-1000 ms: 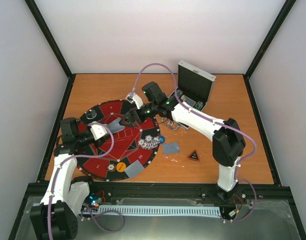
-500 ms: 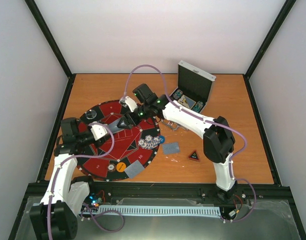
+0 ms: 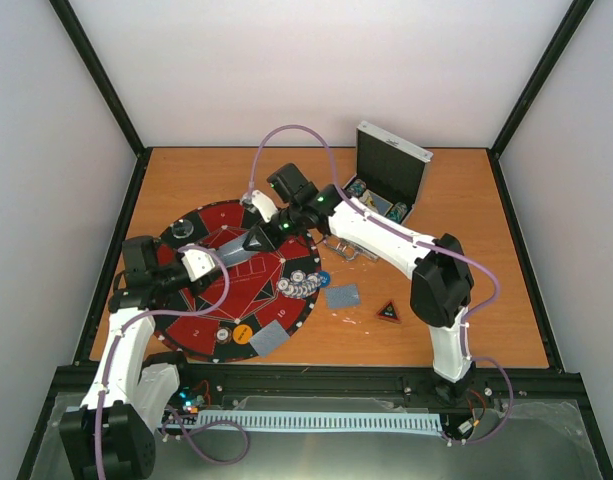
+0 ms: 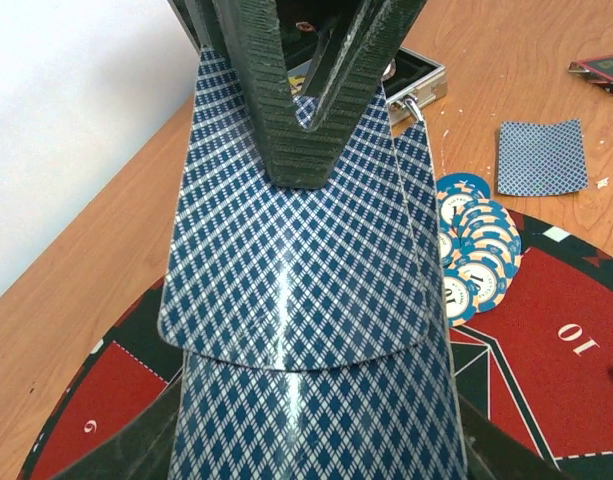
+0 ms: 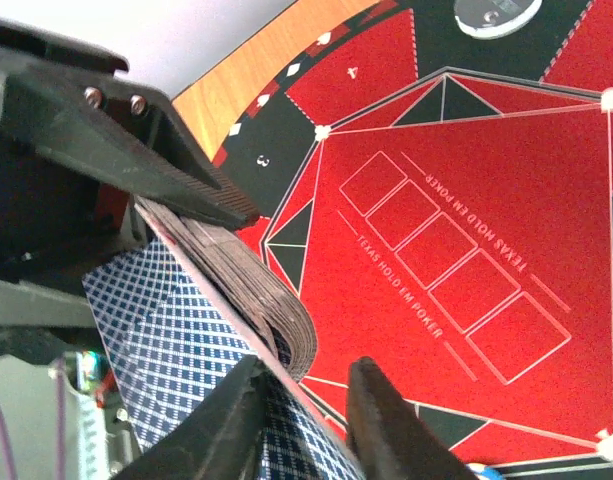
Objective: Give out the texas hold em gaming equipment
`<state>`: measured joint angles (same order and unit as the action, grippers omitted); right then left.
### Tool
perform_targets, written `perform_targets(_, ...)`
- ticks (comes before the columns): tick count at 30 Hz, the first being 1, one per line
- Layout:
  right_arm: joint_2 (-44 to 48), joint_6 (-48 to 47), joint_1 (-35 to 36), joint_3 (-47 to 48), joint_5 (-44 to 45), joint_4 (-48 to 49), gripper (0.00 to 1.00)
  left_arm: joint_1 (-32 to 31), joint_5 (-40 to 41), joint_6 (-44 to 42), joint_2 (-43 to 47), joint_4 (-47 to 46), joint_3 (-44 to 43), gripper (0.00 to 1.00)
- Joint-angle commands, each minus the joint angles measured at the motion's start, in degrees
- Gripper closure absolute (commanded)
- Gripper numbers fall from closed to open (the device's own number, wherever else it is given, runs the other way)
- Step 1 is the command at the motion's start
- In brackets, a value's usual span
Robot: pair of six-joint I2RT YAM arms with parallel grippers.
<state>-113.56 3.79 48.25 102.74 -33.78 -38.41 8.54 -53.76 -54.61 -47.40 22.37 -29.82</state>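
Note:
My left gripper [image 3: 218,260] is shut on a deck of blue-backed playing cards [image 4: 306,300], held over the mat. The top card is slid forward. My right gripper [image 3: 256,240] reaches in from the far side. Its fingers [image 5: 386,420] straddle that top card [image 5: 176,320]. One finger touches the card and a small gap shows at the other. Poker chips [image 3: 301,283] lie fanned on the mat's right edge. A single card [image 3: 342,295] lies on the wood and another [image 3: 268,340] on the mat's near rim. The black-red triangle marker [image 3: 388,312] sits to the right.
The round red-and-black mat [image 3: 201,330] covers the table's left half, with a yellow disc [image 3: 243,334] and a clear disc [image 3: 184,230] on it. The silver case [image 3: 389,180] stands open at the back right. Black frame rails border the table.
My right gripper has stayed at the deck's far end, and its wide jaws have narrowed around the top card. The left arm has stayed put with the deck.

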Motion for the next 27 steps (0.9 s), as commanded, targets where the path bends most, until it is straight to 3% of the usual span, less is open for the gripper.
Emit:
perform_targets(1, 2.17, -0.90, -0.13, 1.73, 0.04, -3.25, 0.82, -0.19, -2.42, -1.39, 0.85, -1.72, -0.67, 0.56)
perform_targets(7, 3.45, -2.81, -0.41, 2.88, 5.15, -8.17, 0.96, -0.19, -1.97, -1.55, 0.93, -1.39, -0.58, 0.56)
perform_targets(19, 10.85, -3.98, -4.41, 2.53, 7.54, -11.63, 0.97, -0.25, -1.90, -0.54, 0.98, -1.77, -0.50, 0.56)
perform_targets(27, 20.22, -0.49, -10.85, -19.32, -2.19, -4.13, 0.97, -0.20, -0.94, 7.30, 1.12, -7.44, -0.22, 0.56)
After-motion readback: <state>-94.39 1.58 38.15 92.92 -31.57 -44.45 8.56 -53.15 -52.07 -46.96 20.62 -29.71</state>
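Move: The top card, already slid part-way out over the free end of the left hand's face-down deck, lies right at the right hand's fingertips, its middle about 1 cm left and 1 cm below. From the left hand it is about 4 cm ahead, 6 cm right and 1 cm up. The chip pile is some 10 cm right of the right hand and 5 back; the open case, about 30 right and 15 ahead; the board lies roughly 18 cm below. The top card is pinched as the right fingers close from about a third open to shut, then drawn off the deck's free end. After a near standstill the right hand carries it right about 11 cm and up about 7, speeding up towards the case side and turning some 10 degrees clockwise. The left hand stays put and keeps its grip on the deck. ##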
